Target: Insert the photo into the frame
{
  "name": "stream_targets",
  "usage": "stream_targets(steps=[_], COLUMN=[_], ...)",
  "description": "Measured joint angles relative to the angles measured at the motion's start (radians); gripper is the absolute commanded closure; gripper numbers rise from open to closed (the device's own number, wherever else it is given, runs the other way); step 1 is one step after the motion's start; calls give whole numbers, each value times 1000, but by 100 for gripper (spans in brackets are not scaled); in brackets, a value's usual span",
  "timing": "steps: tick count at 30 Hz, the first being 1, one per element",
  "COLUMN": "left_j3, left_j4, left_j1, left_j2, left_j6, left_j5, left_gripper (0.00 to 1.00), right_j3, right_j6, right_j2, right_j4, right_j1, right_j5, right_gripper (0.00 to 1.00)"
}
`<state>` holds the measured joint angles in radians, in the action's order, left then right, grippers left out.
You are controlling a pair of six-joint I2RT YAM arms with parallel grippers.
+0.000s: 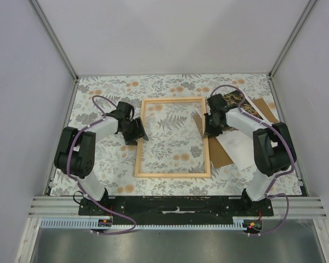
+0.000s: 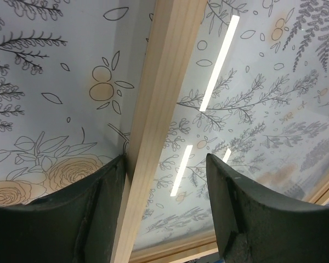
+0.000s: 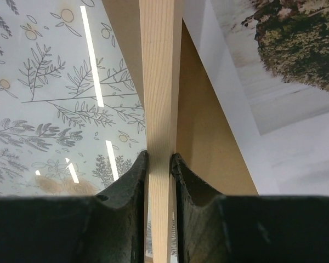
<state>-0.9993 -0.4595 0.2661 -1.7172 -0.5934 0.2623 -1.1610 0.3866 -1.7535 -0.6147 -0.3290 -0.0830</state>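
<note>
The frame [image 1: 172,175], thin light wood, lies flat mid-table on the floral cloth. My left gripper [image 1: 138,131] is open and straddles its left rail [image 2: 159,93]. In the left wrist view the gripper [image 2: 164,158] has the rail close beside the left finger and a wide gap to the right one. My right gripper [image 1: 211,131] is shut on the right rail [image 3: 160,71], and both fingers of the gripper [image 3: 159,156] press the wood. The photo [image 1: 234,101] lies face up right of the frame, partly under my right arm. Its dark wooded part [image 3: 296,49] shows in the right wrist view.
A brown backing board [image 1: 220,156] lies under the photo and reaches the frame's right rail [image 3: 208,126]. Metal posts and grey walls enclose the table on the left, right and back. Light strips reflect off the glossy surface inside the frame [image 2: 219,60].
</note>
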Motion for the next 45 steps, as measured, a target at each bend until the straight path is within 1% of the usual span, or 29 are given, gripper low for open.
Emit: stream_targets(steps=[14, 18, 24, 32, 35, 39, 43, 45], left_j3=[-4, -4, -6, -23, -29, -68, -122, -130], left_j4=[-43, -62, -88, -92, -95, -97, -52, 16], left_j1=[-8, -14, -14, -14, -11, 33, 183, 291], left_j2=[16, 25, 40, 75, 100, 134, 146, 145], left_j6=[32, 41, 47, 48, 48, 36, -40, -111], left_j5=[-79, -113, -160, -199, -202, -201, -185, -177], left_gripper=[33, 33, 32, 31, 30, 30, 31, 31], right_j3=[-121, -153, -156, -161, -159, -135, -76, -40], right_j6=[6, 9, 18, 25, 24, 33, 59, 77], right_j2=[-120, -147, -159, -154, -120, 0, 187, 306], right_j4=[-15, -14, -14, -19, -39, -53, -71, -92], right_j1=[-50, -69, -85, -88, -88, -81, -31, 23], right_j5=[13, 11, 1, 1, 26, 64, 99, 116], right_gripper=[80, 78, 65, 38, 30, 25, 22, 20])
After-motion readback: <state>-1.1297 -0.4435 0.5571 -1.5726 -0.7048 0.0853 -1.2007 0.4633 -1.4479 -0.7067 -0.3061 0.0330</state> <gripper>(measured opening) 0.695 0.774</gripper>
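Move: The right gripper already pinches the frame's right bar near its middle; the photo lies about 13 cm to its right and 10 cm farther out, the white sheet's middle some 16 cm right and 3 cm back. The left gripper, part open, straddles the frame's left bar, whose middle is about 1 cm to its left; the near bar's middle is 18 cm back and 13 cm right. Keep the right gripper's pinch and draw the frame about 4.5 cm left, edging forward, away from the white sheet, while the left gripper goes left with it, still straddling its bar. Then open the right fingers wide and lift about 12 cm, swinging back right; raise the left hand off its bar and sweep it some 13 cm right, over the frame's inside. ##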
